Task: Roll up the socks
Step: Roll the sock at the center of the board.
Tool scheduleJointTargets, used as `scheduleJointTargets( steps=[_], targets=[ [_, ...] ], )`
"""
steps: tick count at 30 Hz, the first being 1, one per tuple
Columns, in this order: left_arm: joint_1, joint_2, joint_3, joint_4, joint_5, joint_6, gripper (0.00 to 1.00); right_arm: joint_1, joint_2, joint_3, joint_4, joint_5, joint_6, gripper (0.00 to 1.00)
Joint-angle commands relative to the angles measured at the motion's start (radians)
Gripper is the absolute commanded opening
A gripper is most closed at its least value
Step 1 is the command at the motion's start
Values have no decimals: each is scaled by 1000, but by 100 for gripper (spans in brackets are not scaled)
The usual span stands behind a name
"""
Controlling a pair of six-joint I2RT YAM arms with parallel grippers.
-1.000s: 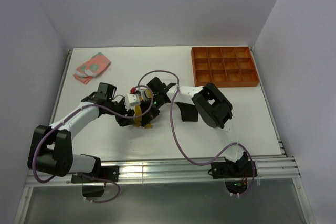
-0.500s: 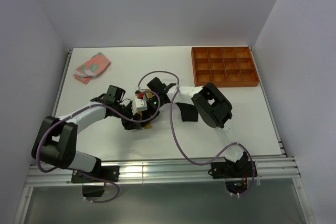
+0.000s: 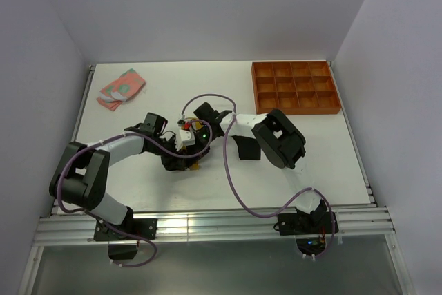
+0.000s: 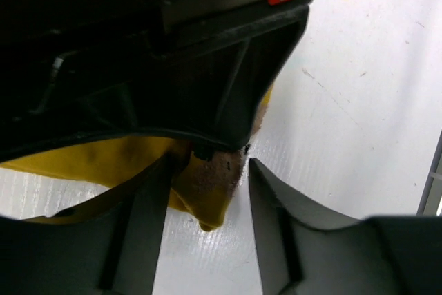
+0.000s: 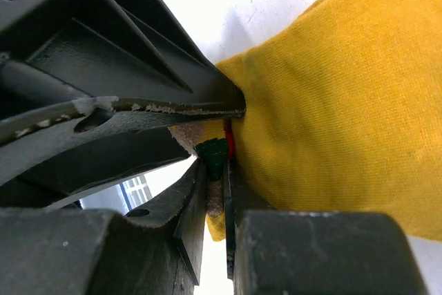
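The mustard-yellow sock (image 5: 331, 101) fills the right wrist view. My right gripper (image 5: 224, 177) is shut on the sock's edge at its small red and green tag. In the left wrist view the sock's brown-patched tip (image 4: 210, 188) hangs between the spread fingers (image 4: 141, 240) of my left gripper (image 4: 204, 233), which is open and not pinching it. From above, both grippers meet mid-table, the left gripper (image 3: 179, 160) just below the right gripper (image 3: 190, 139). They hide all but a sliver of the yellow sock (image 3: 196, 166). The pink sock (image 3: 121, 88) lies at the far left. The black sock (image 3: 243, 148) lies under the right forearm.
An orange tray (image 3: 300, 110) with square compartments stands at the back right. The right arm's purple cable (image 3: 228, 170) loops across the table in front of the grippers. Walls close in the table at the back and on both sides.
My left arm has swung right and pushed its gripper in under the right gripper, covering most of the yellow sock. The right gripper has stayed shut on the sock.
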Motion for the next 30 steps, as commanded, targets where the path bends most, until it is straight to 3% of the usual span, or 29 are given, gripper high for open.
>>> scheduleJointTargets(
  steps=[1, 5, 12, 15, 19, 22, 30],
  targets=[
    [-3, 19, 35, 15, 22, -20, 52, 1, 15, -44, -29, 94, -30, 6],
    [-3, 37, 44, 5, 35, -31, 41, 2, 13, -51, -23, 106, -26, 6],
    [5, 71, 60, -45, 43, -25, 10, 1, -11, -91, 26, 129, 5, 6],
    [22, 95, 87, -93, 72, -27, 0, 2, -63, -142, 87, 173, 41, 14],
    [60, 146, 155, -189, 126, 4, 0, 1, -163, -246, 187, 252, 86, 30],
    [98, 197, 205, -275, 164, 35, 1, 2, -249, -338, 264, 317, 123, 37],
    [163, 354, 371, -507, 229, 90, 0, 7, -497, -594, 498, 515, 194, 43]
  ],
)
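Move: At the yellow sock's folded toe end, the open left fingers already straddle the fold, which lies about 1 cm to their right and 1 cm below, level fore and aft. The right fingers already hold that fold right at their hand point. From the right hand, the flat yellow sock body lies some 7 cm ahead, straight out, and the black sock roughly 10 cm ahead and 17 cm to the right. Closing on the folded toe end, the left fingers pinch it while the right still grips; the left wrist then tips about 25 degrees, its tips swinging back towards the base, with a short late drift forward and left. Midway the right fingers part, let go of the fold and draw away rightward about 6 cm, speeding up and turning some 20 degrees clockwise. ##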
